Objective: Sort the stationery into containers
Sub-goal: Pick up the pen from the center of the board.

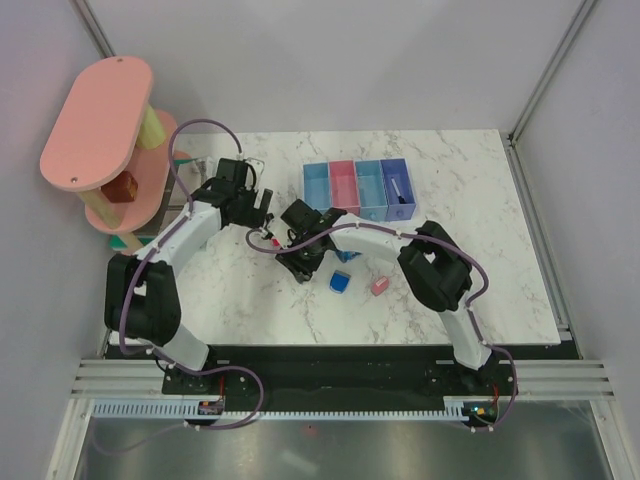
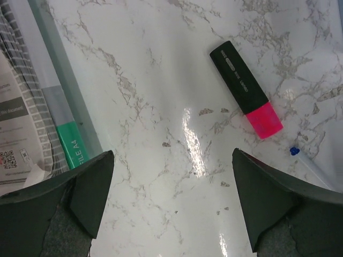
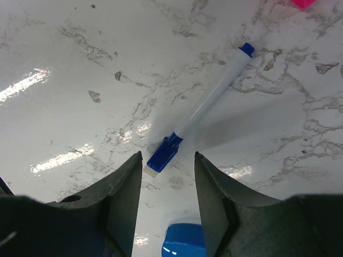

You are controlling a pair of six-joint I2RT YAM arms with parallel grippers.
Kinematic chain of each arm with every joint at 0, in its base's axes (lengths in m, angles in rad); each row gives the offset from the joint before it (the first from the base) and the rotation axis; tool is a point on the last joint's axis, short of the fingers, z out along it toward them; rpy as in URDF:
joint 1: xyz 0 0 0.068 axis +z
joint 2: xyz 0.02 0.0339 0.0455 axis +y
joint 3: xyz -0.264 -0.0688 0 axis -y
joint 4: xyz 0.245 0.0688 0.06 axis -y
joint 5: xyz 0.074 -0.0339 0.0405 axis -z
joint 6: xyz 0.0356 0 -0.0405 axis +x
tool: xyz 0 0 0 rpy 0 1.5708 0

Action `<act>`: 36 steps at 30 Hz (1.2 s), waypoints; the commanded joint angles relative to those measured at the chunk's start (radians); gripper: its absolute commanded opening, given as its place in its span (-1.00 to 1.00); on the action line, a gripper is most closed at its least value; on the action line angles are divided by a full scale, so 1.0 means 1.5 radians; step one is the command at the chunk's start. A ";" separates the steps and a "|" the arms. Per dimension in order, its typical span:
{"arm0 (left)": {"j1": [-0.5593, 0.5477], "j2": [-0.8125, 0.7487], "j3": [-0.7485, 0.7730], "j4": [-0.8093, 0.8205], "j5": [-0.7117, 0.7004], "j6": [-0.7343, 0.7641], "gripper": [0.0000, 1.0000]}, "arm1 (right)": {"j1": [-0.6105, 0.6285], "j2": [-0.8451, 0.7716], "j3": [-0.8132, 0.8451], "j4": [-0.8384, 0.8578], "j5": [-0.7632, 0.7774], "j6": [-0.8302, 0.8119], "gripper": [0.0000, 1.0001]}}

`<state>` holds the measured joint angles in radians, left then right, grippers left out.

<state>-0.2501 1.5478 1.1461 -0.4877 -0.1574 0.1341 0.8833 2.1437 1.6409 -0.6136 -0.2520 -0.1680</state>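
Note:
A thin white pen (image 3: 211, 99) with blue ends lies on the marble table. My right gripper (image 3: 167, 155) is open and low over it, its fingers either side of the pen's blue end without touching. A blue block (image 3: 185, 241) sits just right of those fingers. A black marker with a pink cap (image 2: 244, 88) lies ahead of my left gripper (image 2: 172, 155), which hangs wide open above bare table. From above, the left gripper (image 1: 262, 215) and right gripper (image 1: 298, 260) are close together, left of the blue block (image 1: 340, 283) and pink eraser (image 1: 380, 286). The containers (image 1: 355, 190) stand behind, with a marker in the rightmost bin.
A pink tiered shelf tower (image 1: 100, 125) stands at the table's back left corner. Papers and a green folder (image 2: 72, 150) lie on the table's left side. The right arm's elbow (image 1: 432, 265) hangs over the table's right half.

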 commanded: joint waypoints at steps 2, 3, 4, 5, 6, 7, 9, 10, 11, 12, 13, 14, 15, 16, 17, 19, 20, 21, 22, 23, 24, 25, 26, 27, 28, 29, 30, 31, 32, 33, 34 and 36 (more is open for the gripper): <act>0.004 0.057 0.066 -0.003 -0.010 -0.059 0.95 | 0.025 0.017 0.032 -0.011 0.032 -0.013 0.03; 0.005 0.062 0.068 -0.003 -0.008 -0.061 0.95 | 0.029 0.020 0.035 -0.013 0.037 -0.014 0.02; 0.006 0.071 0.071 -0.001 -0.005 -0.062 0.95 | 0.031 0.021 0.035 -0.013 0.041 -0.015 0.02; 0.006 0.078 0.077 -0.002 -0.002 -0.066 0.95 | 0.034 0.024 0.040 -0.015 0.045 -0.017 0.01; 0.007 0.092 0.082 -0.001 0.001 -0.068 0.95 | 0.037 0.028 0.041 -0.019 0.050 -0.017 -0.02; 0.007 0.096 0.086 -0.003 0.007 -0.071 0.95 | 0.038 0.031 0.042 -0.020 0.053 -0.017 -0.06; 0.007 0.109 0.093 -0.002 0.012 -0.073 0.95 | 0.039 0.034 0.045 -0.022 0.061 -0.018 -0.20; 0.007 0.112 0.095 -0.003 0.019 -0.074 0.95 | 0.040 0.035 0.045 -0.025 0.064 -0.017 -0.27; 0.007 0.118 0.099 -0.003 0.022 -0.075 0.95 | 0.040 0.035 0.044 -0.025 0.069 -0.017 -0.35; 0.007 0.126 0.101 -0.003 0.025 -0.076 0.95 | 0.040 0.035 0.043 -0.025 0.072 -0.018 -0.52; 0.007 0.130 0.102 -0.004 0.034 -0.077 0.95 | 0.040 0.034 0.041 -0.025 0.078 -0.019 -0.63; 0.007 0.134 0.106 -0.004 0.039 -0.077 0.95 | 0.040 0.034 0.037 -0.024 0.081 -0.020 -0.75; 0.007 0.138 0.107 -0.003 0.042 -0.078 0.94 | 0.040 0.032 0.034 -0.024 0.083 -0.022 -0.97; 0.007 0.146 0.108 -0.004 0.050 -0.080 0.94 | 0.040 0.029 0.030 -0.024 0.087 -0.023 -1.00; 0.007 0.150 0.112 -0.004 0.053 -0.080 0.94 | 0.040 0.026 0.025 -0.024 0.090 -0.025 -1.00; 0.007 0.164 0.117 -0.006 0.060 -0.080 0.93 | 0.040 0.010 0.017 -0.024 0.097 -0.029 -1.00; 0.007 0.169 0.120 -0.008 0.061 -0.080 0.93 | 0.041 0.002 0.006 -0.021 0.101 -0.031 -1.00; 0.007 0.173 0.122 -0.009 0.062 -0.080 0.93 | 0.040 -0.014 0.001 -0.022 0.105 -0.033 -1.00; 0.007 0.180 0.124 -0.009 0.065 -0.079 0.93 | 0.040 -0.024 -0.005 -0.022 0.110 -0.039 -1.00; 0.007 0.184 0.125 -0.008 0.068 -0.079 0.93 | 0.039 -0.044 -0.016 -0.022 0.120 -0.044 -1.00; 0.007 0.188 0.126 -0.008 0.071 -0.080 0.93 | 0.039 -0.057 -0.020 -0.024 0.127 -0.050 -1.00; 0.007 0.193 0.128 -0.009 0.076 -0.079 0.93 | 0.037 -0.069 -0.024 -0.025 0.131 -0.061 -1.00; 0.007 0.201 0.130 -0.010 0.079 -0.079 0.93 | 0.031 -0.091 -0.025 -0.032 0.140 -0.065 -1.00; 0.007 0.205 0.131 -0.010 0.084 -0.078 0.92 | 0.028 -0.103 -0.024 -0.038 0.144 -0.069 -1.00; 0.007 0.210 0.133 -0.010 0.091 -0.079 0.92 | 0.024 -0.112 -0.015 -0.045 0.144 -0.074 -1.00; 0.007 0.218 0.135 -0.009 0.094 -0.079 0.92 | 0.012 -0.131 -0.011 -0.060 0.142 -0.076 -1.00; 0.007 0.221 0.136 -0.009 0.097 -0.079 0.92 | 0.003 -0.143 -0.010 -0.063 0.142 -0.078 -1.00; 0.007 0.225 0.140 -0.009 0.099 -0.079 0.92 | -0.003 -0.154 -0.011 -0.065 0.143 -0.080 -1.00; 0.007 0.233 0.143 -0.010 0.101 -0.080 0.92 | -0.017 -0.176 -0.014 -0.066 0.144 -0.084 -1.00; 0.006 0.237 0.146 -0.010 0.101 -0.082 0.92 | -0.022 -0.187 -0.016 -0.067 0.146 -0.087 -1.00; 0.006 0.243 0.152 -0.011 0.102 -0.082 0.92 | -0.029 -0.197 -0.021 -0.066 0.150 -0.090 -1.00; 0.006 0.255 0.158 -0.010 0.101 -0.083 0.92 | -0.050 -0.225 -0.027 -0.065 0.153 -0.100 -1.00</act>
<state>-0.2420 1.8992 1.3277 -0.5034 -0.0311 0.0452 0.8589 1.9129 1.5990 -0.7002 -0.0566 -0.2798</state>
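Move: The pen lies almost under the right hand: its middle is about 3 cm ahead, 3 cm left and 2 cm down, the blue cap nearly between the fingers. From that hand the pink-and-black highlighter is some 10 cm ahead and 7 cm left, the blue block 8 cm right and 2 cm back, the blue roll 10 cm right and 6 cm ahead. The left hand has the highlighter roughly 6 cm ahead, 7 cm right and 9 cm below, the pen 13 cm right, 3 cm back and 10 cm below. The right fingers, half open, pinch the pen by its blue cap end after easing about a centimetre back, left and down onto it, then lift it some 9 cm, swinging right and a little forward as the hand tilts. The left hand, fingers wide open, meanwhile sinks about 8 cm and edges forward and right towards the highlighter, tipping further down, without touching it. ##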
